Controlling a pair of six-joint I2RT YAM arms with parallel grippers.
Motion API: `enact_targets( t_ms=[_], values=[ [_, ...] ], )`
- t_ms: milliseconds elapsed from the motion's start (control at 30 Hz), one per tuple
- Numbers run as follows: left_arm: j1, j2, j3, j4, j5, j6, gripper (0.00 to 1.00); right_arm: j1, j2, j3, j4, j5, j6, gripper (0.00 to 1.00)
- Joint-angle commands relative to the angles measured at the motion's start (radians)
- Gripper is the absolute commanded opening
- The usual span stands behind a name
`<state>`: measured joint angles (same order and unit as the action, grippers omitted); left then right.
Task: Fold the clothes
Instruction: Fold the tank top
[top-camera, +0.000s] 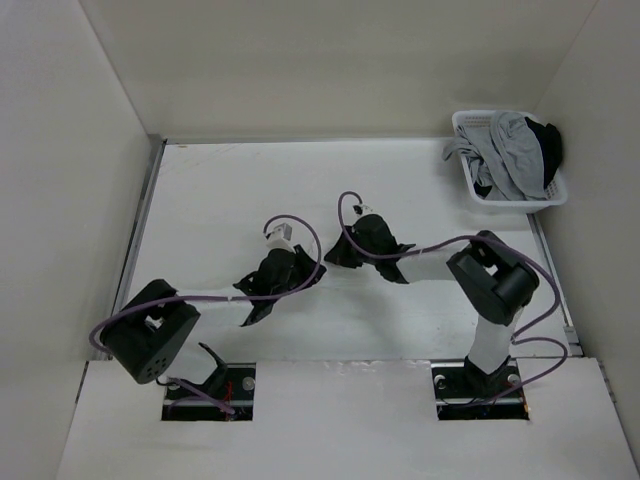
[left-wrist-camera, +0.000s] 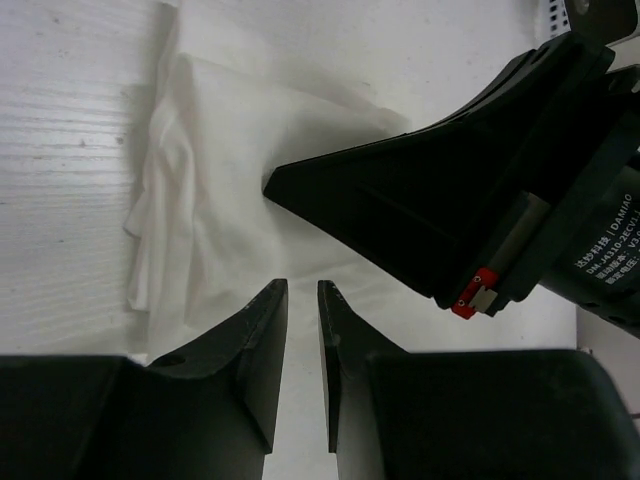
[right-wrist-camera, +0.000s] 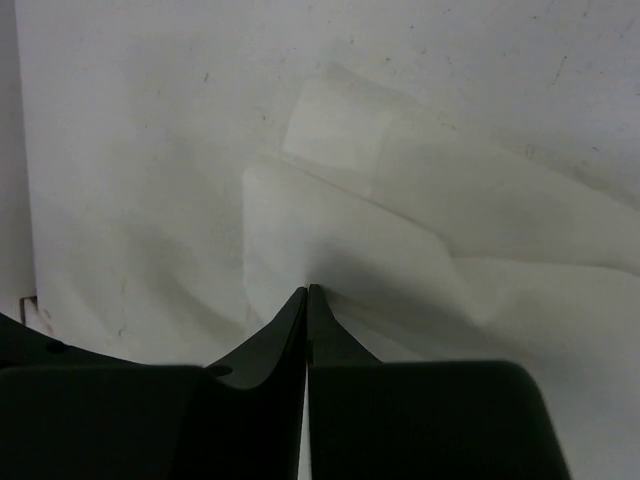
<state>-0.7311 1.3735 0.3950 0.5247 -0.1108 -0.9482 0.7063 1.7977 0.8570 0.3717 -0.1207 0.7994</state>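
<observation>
The clothes (left-wrist-camera: 230, 160) are a thin white garment lying rumpled on the white table, with a folded layer (right-wrist-camera: 400, 230) showing in the right wrist view. In the top view I can hardly tell it from the table. My left gripper (left-wrist-camera: 301, 290) hovers low over the cloth, its jaws a narrow gap apart with nothing between them. My right gripper (right-wrist-camera: 307, 290) is shut, its tips just over the fabric, with nothing between them. Both grippers (top-camera: 285, 275) (top-camera: 350, 250) sit close together mid-table, and the right gripper's fingers (left-wrist-camera: 400, 200) reach in just ahead of the left one.
A white slatted basket (top-camera: 510, 203) holding grey and dark garments stands at the back right corner. White walls close in the table at the back and on both sides. Purple cables loop over both arms.
</observation>
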Motion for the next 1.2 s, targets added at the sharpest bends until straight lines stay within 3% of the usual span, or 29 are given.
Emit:
enact_targets(
  t_ms=[0, 100, 233, 333, 433, 600, 867, 1000, 1167],
  values=[
    [0.025, 0.057, 0.024, 0.075, -0.018, -0.011, 0.17, -0.027, 0.058, 0.048, 0.18, -0.079, 0.063, 0.04],
    [0.031, 0.062, -0.002, 0.083, -0.015, -0.015, 0.17, -0.043, 0.103, 0.047, 0.257, -0.097, 0.107, 0.05],
    [0.026, -0.069, -0.068, 0.06, -0.047, -0.003, 0.19, -0.044, 0.05, 0.001, 0.326, -0.131, 0.135, 0.11],
    [0.035, -0.229, -0.094, -0.033, -0.078, 0.02, 0.23, -0.04, -0.087, -0.053, 0.326, -0.126, 0.103, 0.24],
    [0.055, -0.368, -0.078, -0.167, -0.119, 0.075, 0.33, -0.044, -0.248, -0.11, 0.296, -0.099, 0.063, 0.37],
    [0.15, -0.517, -0.045, -0.348, -0.142, 0.152, 0.47, -0.096, -0.553, -0.228, 0.176, 0.027, -0.02, 0.49],
    [0.321, -0.524, -0.022, -0.479, -0.107, 0.192, 0.52, -0.289, -0.92, -0.418, -0.06, 0.367, -0.138, 0.58],
    [0.364, -0.492, -0.01, -0.486, -0.105, 0.195, 0.52, -0.386, -0.904, -0.464, -0.085, 0.385, -0.073, 0.6],
    [0.367, -0.469, -0.008, -0.476, -0.105, 0.212, 0.5, -0.393, -0.847, -0.506, -0.019, 0.388, -0.037, 0.59]
  ],
)
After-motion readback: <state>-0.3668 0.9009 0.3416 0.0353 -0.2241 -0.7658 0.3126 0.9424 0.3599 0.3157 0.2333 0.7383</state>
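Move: The folded tank top lies right under both my hands. Its middle is about 5 cm to the right of my left hand, roughly 1 cm ahead and some 4 cm below; from my right hand, which hovers over the far-left part of the cloth, it is about 3 cm right, 2 cm back and 3 cm below. No other thing stands close. I dip both hands a last 1–3 cm towards the tank top, nudging the right one forward, then lift away and part. My right hand arcs up high and about 25 cm right, sinking again and swinging some 40 degrees clockwise as it levels; my left makes a lower hop about 16 cm left, turning counter-clockwise. Both grippers open to roughly half. ##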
